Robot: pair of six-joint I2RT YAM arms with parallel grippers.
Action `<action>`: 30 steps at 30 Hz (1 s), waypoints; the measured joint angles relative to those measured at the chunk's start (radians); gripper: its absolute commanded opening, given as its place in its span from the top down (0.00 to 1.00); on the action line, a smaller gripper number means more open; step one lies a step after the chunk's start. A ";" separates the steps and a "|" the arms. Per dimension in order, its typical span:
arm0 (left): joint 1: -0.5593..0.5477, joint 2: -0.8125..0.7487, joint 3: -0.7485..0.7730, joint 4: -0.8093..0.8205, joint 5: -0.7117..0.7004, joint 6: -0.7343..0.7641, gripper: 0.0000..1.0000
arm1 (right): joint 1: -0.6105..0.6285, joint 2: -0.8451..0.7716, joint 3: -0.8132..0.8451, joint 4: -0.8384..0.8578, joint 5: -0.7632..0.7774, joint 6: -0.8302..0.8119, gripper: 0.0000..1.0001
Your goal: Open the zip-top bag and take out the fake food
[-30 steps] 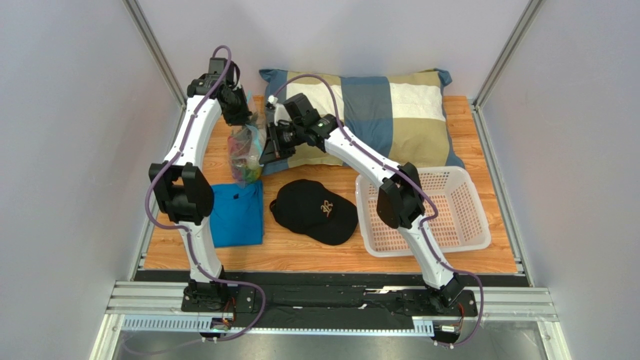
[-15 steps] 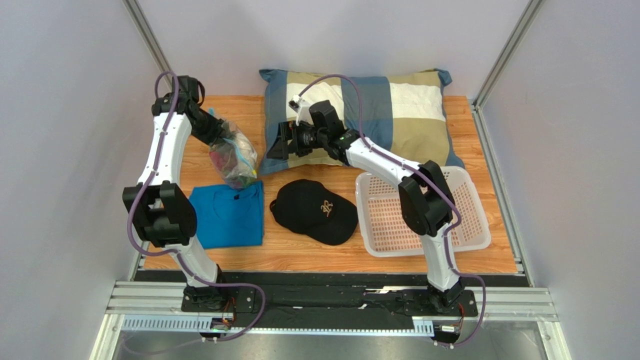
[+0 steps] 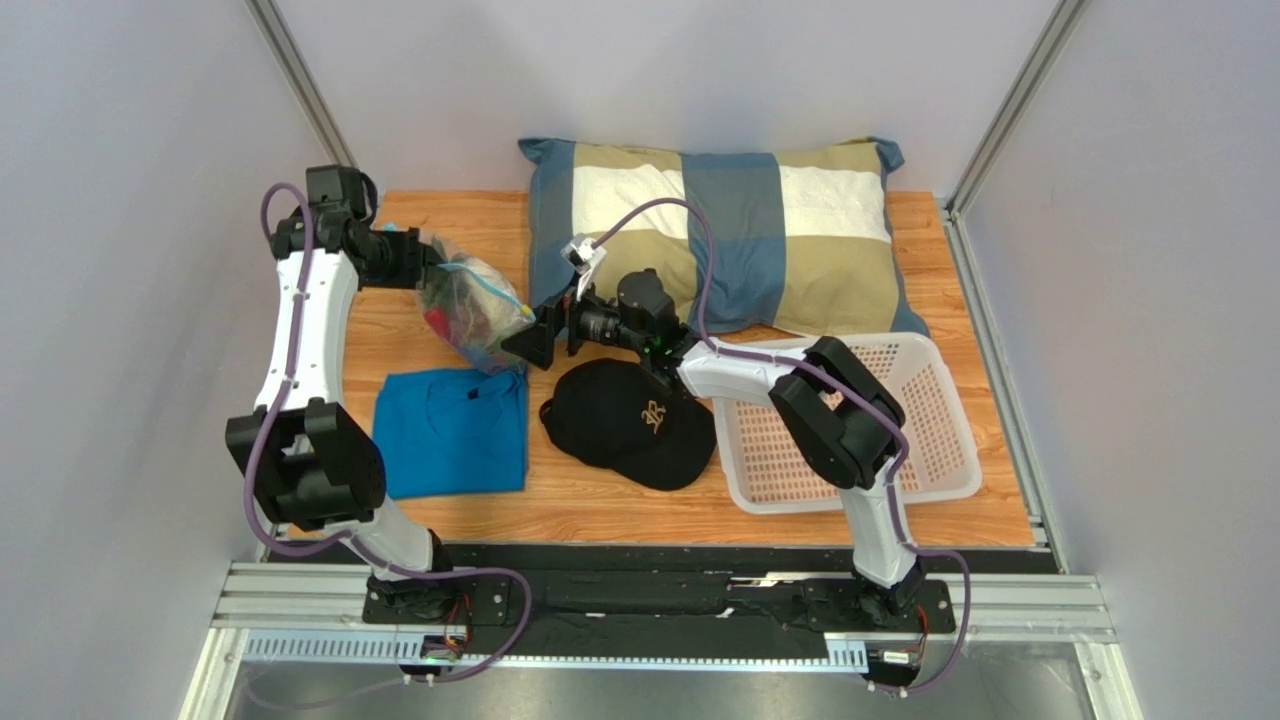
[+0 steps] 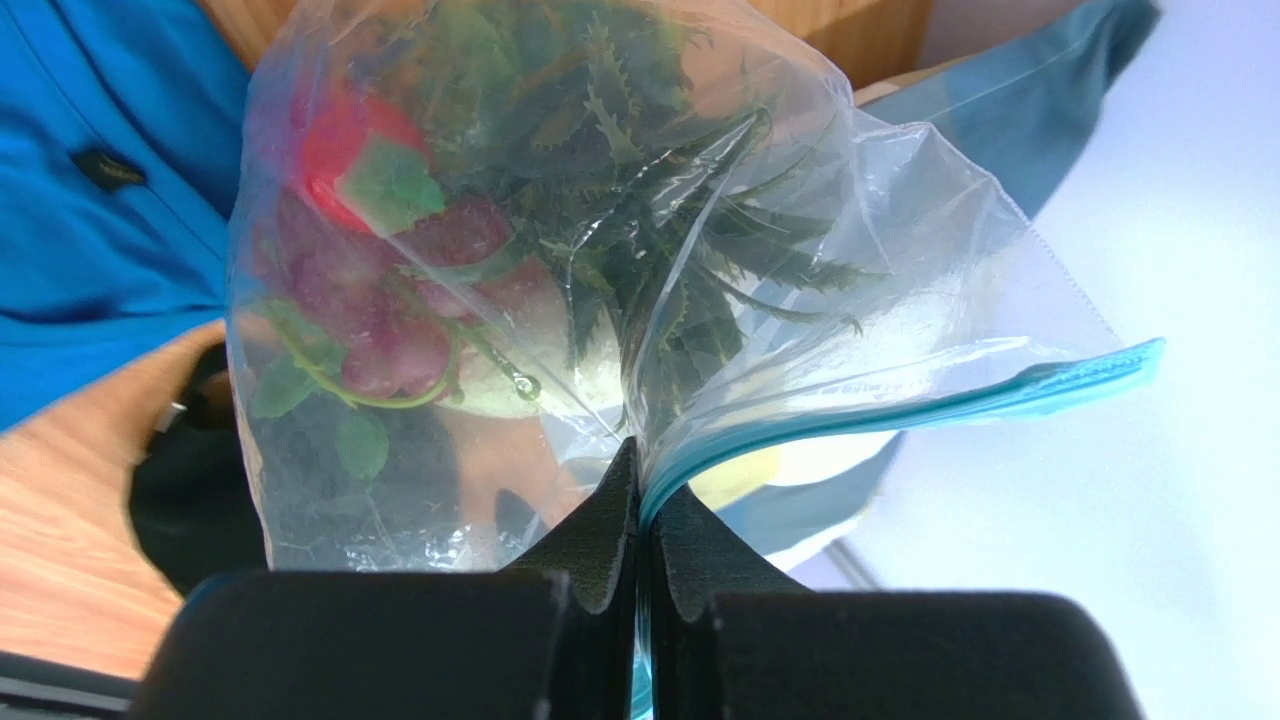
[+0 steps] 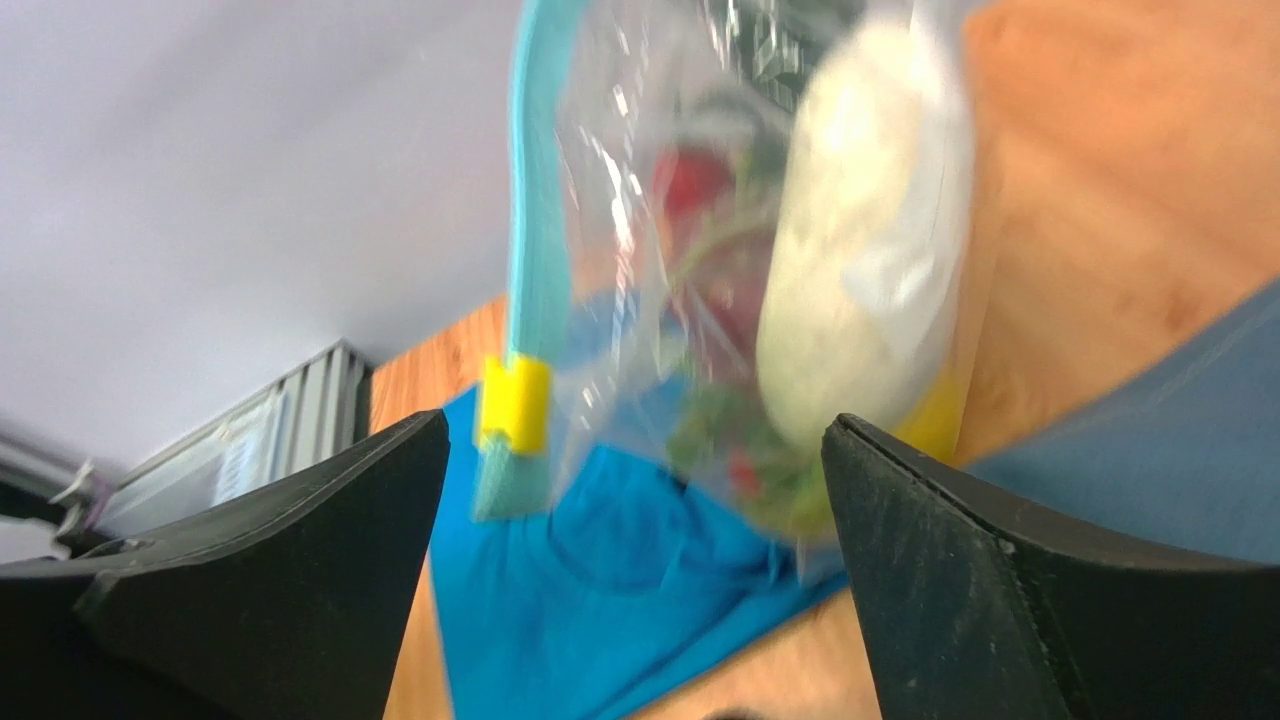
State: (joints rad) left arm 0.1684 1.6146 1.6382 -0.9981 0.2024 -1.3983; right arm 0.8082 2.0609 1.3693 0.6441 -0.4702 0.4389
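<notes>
The clear zip-top bag (image 3: 469, 309) hangs above the table's back left, full of fake food. My left gripper (image 3: 409, 258) is shut on the end of its teal zip strip (image 4: 902, 405), with the strip pinched between the pads (image 4: 643, 462). Through the plastic I see green pineapple leaves (image 4: 631, 165), a red chili (image 4: 334, 150) and dark red grapes (image 4: 394, 338). My right gripper (image 3: 529, 342) is open and empty just right of the bag. In the right wrist view (image 5: 631, 428) the bag (image 5: 751, 225) hangs ahead of the jaws, showing the cream-white vegetable (image 5: 857, 255) and a yellow slider (image 5: 514, 402).
A folded blue shirt (image 3: 451, 432) lies below the bag. A black cap (image 3: 624, 420) sits under the right forearm. A white basket (image 3: 917, 450) stands at the right. A checked pillow (image 3: 781, 225) lies along the back.
My left gripper has carried the bag left and toward the back corner. My right gripper let go, swung away, then dropped lower and came back near the bag's right end, open.
</notes>
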 measured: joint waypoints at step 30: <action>0.099 -0.143 -0.242 0.191 0.110 -0.165 0.66 | 0.024 0.220 0.089 0.437 0.191 -0.012 1.00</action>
State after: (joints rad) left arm 0.2672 1.4719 1.3964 -0.8074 0.3122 -1.5635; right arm 0.8318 2.2814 1.4578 1.0809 -0.2790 0.4267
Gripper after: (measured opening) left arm 0.018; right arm 0.015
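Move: The yellow slider end of the bag's zip strip hangs about 3 cm left of the open right hand and some 2 cm higher, level with it front to back. From there the bagged food lies 8 cm left, 2 cm ahead and 6 cm lower; the cap 11 cm right, 13 cm back and 16 cm down. From the left hand, still pinching the strip, that slider end is 13 cm right, 7 cm back and 3 cm lower; the blue shirt is straight back 23 cm and 24 cm down. The strip's slider end is caught by the right hand, which rises a little, goes about 5 cm forward and slightly left, sinks back and closes its wide-open fingers on the bag's mouth beside the slider, turning some 20 degrees as its tips swing forward and up. The left hand keeps its pinch, easing slightly left and back while turning counter-clockwise. ##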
